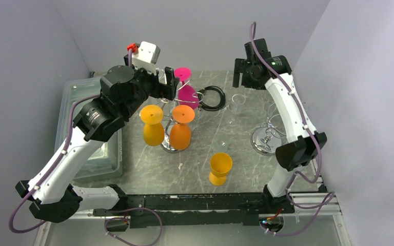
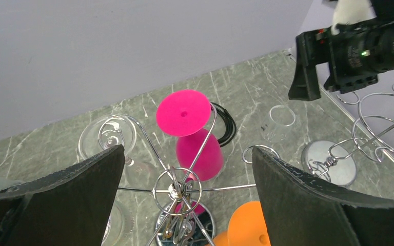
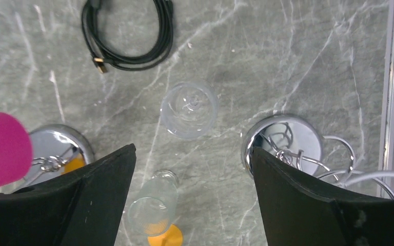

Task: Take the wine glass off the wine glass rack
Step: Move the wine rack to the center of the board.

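The wine glass rack (image 1: 267, 134) is the chrome stand at the right with a mirror disc base (image 3: 301, 139) and curled arms (image 2: 381, 123); nothing hangs on it. A clear wine glass (image 1: 237, 102) stands upright on the table left of it, seen from above in the right wrist view (image 3: 189, 109). High above that glass my right gripper (image 1: 242, 82) (image 3: 192, 150) hangs open and empty. My left gripper (image 1: 166, 82) (image 2: 188, 150) is open above a second stand (image 2: 177, 187) holding pink (image 2: 197, 154), orange (image 1: 180, 130) and clear glasses (image 2: 107, 136).
Another clear glass (image 3: 151, 202) and an orange glass (image 1: 220, 168) stand on the marble table (image 1: 195, 169) near the front. A black cable coil (image 1: 213, 97) lies at the back. A clear plastic bin (image 1: 79, 97) sits at the left. Grey walls close in on three sides.
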Motion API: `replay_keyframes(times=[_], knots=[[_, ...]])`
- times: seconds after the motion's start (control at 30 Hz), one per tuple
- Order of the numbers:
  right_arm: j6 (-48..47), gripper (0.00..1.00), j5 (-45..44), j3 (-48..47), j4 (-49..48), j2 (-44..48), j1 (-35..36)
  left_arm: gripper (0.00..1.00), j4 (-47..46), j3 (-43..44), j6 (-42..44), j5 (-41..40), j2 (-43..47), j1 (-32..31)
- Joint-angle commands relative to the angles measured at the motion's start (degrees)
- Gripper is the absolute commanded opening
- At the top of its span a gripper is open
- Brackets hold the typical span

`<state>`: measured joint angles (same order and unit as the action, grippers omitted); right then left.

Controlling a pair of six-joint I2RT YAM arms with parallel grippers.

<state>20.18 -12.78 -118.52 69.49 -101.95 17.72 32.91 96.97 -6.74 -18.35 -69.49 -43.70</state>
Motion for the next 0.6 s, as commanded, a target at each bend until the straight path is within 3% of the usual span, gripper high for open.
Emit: replay_keyframes(times=[0.0, 0.33, 0.57], knots=[[1.72, 0.86, 1.09, -1.36, -4.92, 7.14, 0.04, 0.99, 0.09, 0.51, -0.87, 0.20, 0.50, 0.03], [5.51, 0.87, -7.71, 2.89, -5.68, 20.98, 0.04, 1.00, 0.41, -0.02, -1.83, 1.63, 1.15, 0.07], [8.32, 0.86, -20.00, 11.08, -3.54, 33.79, -0.05, 0.99, -0.20, -1.04, -2.51, 3.80, 1.72, 0.04]])
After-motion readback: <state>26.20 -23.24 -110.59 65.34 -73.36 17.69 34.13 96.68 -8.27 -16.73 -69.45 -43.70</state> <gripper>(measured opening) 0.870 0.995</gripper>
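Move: Some 12 cm to the right of the right hand and 9 cm back stands the empty wine rack, its middle roughly 8 cm lower. The clear glass stands almost straight under this hand, 1 cm ahead and about 14 cm down. A frosted glass is 13 cm back, 5 cm left and 15 cm below; the coiled cable lies 12 cm ahead, 8 cm left and 20 cm below. From the left hand the empty rack is about 31 cm right, level fore and aft, some 27 cm lower. Climbing off the clear glass, already free of it, the right hand rises nearly straight at first, then sweeps back and to its right, closing sideways and fore-and-aft on the empty wine rack while gaining height. In all it goes about 14 cm up, 10 back and 6 right; the fingers stay wide open, tipping up some 25 degrees as the wrist turns a little clockwise. ##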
